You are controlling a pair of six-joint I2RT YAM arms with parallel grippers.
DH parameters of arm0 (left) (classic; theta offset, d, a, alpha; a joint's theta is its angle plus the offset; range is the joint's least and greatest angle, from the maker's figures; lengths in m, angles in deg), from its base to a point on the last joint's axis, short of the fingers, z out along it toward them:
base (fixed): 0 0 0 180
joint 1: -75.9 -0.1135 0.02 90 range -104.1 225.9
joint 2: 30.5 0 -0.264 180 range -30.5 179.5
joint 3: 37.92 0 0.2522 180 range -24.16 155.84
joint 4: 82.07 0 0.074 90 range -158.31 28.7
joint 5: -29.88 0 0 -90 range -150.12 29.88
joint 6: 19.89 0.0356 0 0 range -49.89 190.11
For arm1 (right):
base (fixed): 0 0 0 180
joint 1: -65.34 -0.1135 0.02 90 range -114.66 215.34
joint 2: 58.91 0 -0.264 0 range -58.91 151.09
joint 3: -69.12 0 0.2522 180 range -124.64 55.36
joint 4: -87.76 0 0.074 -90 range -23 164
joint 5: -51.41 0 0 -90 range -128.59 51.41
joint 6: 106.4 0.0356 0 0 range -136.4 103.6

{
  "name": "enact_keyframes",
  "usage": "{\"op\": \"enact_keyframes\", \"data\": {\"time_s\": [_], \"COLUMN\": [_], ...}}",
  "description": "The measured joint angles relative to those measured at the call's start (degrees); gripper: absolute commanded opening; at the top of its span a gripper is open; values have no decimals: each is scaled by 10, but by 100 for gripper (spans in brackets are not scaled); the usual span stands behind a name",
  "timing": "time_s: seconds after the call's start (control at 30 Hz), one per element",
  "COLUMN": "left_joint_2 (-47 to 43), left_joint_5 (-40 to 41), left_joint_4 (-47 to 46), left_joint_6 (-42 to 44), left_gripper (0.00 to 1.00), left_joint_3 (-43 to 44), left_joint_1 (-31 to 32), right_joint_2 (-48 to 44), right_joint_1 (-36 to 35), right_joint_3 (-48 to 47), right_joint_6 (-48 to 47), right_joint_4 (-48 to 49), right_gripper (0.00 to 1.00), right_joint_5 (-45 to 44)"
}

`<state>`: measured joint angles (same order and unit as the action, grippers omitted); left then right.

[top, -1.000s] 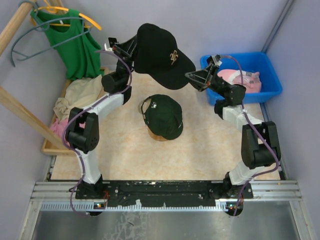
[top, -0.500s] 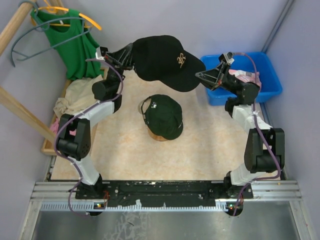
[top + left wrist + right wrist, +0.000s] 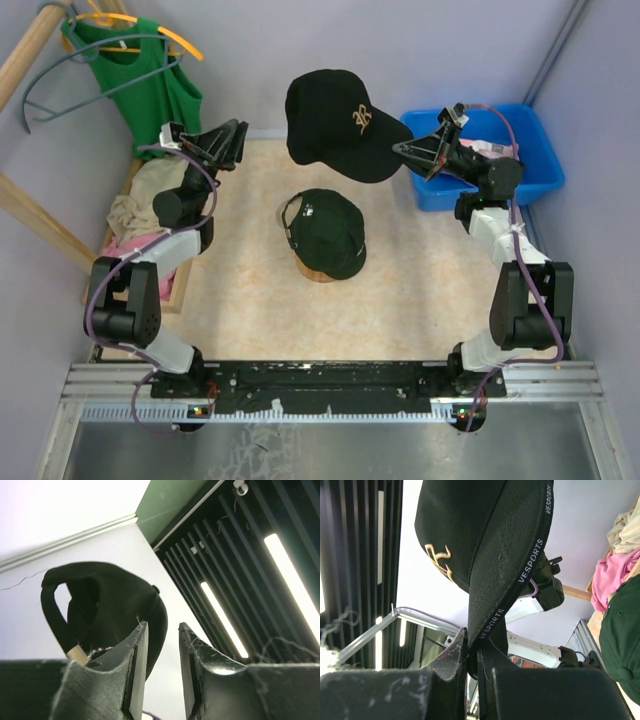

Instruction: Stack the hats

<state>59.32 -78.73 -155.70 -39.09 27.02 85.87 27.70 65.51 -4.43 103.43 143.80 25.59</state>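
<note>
The black cap with a gold emblem (image 3: pixel 335 120) hangs in the air above the table's far middle. My right gripper (image 3: pixel 402 150) is shut on its brim, which shows clamped between the fingers in the right wrist view (image 3: pixel 479 652). My left gripper (image 3: pixel 238 138) is open and empty, apart from the cap to its right. In the left wrist view the black cap (image 3: pixel 110 610) sits beyond the open gripper (image 3: pixel 162 630). The dark green cap (image 3: pixel 325 232) lies on a round wooden stand (image 3: pixel 318 272) at the table's centre. The pink cap (image 3: pixel 492 152) lies in the blue bin (image 3: pixel 530 185).
A green sleeveless top (image 3: pixel 150 90) hangs on a hanger at the back left. Cream and pink cloths (image 3: pixel 135 200) lie in a wooden tray on the left. The blue bin stands at the back right, close under my right arm.
My left gripper has let go of the black cap and drawn back to the left. The cap now hangs from my right gripper alone, its crown swung a little to the right.
</note>
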Motion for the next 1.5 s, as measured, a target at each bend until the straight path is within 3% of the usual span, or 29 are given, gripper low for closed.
{"op": "enact_keyframes", "data": {"time_s": [0.2, 0.5, 0.6, 0.67, 0.8, 0.93, 1.17, 1.5], "left_joint_2": [-4, -61, -127, -174, -217, -216, -181, -155], "left_joint_5": [-48, -215, -303, -341, -348, -344, -320, -284], "left_joint_4": [0, 13, 123, 275, 562, 697, 828, 869], "left_joint_6": [-3, 17, 121, 238, 471, 593, 694, 747], "left_gripper": [56, 63, 67, 70, 74, 74, 74, 74], "left_joint_3": [-30, -137, -139, -111, -11, 4, 4, 20], "left_joint_1": [-16, -50, -49, -49, -48, -48, -43, 8], "right_joint_2": [0, 0, 0, 0, 2, 2, 2, 2], "right_joint_1": [0, 0, 0, 0, 0, 0, 0, 0], "right_joint_3": [0, 0, 0, 0, 0, 0, 0, 2], "right_joint_6": [0, 0, 0, 0, 0, 0, 0, 0], "right_joint_4": [14, 18, 22, 28, 39, 45, 48, 48], "right_gripper": [0, 0, 0, 0, 0, 0, 0, 0], "right_joint_5": [0, 2, 1, 1, 0, -1, -1, -1]}}
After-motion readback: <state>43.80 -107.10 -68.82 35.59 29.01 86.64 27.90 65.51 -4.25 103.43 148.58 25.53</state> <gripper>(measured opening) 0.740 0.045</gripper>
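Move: The green hat on the stand, the left hand's goal, lies about 17 cm to its right, 6 cm nearer the base and 27 cm lower, with its back strap facing that side. The black hat hangs some 21 cm to the left hand's right, level with it ahead and in height. From the right hand, that black hat's middle is 11 cm left, 4 cm ahead and 3 cm up; the green hat is roughly 13 cm left, 2 cm back and 24 cm below. The right hand keeps its pinch on the black hat's brim and holds it almost still in the air. The left hand, empty, drops about 21 cm and drifts some 5 cm back and 5 cm right, towards the green hat's back strap, rolling about 70 degrees so its raised fingers come to point right and slightly down, while they open wide. ##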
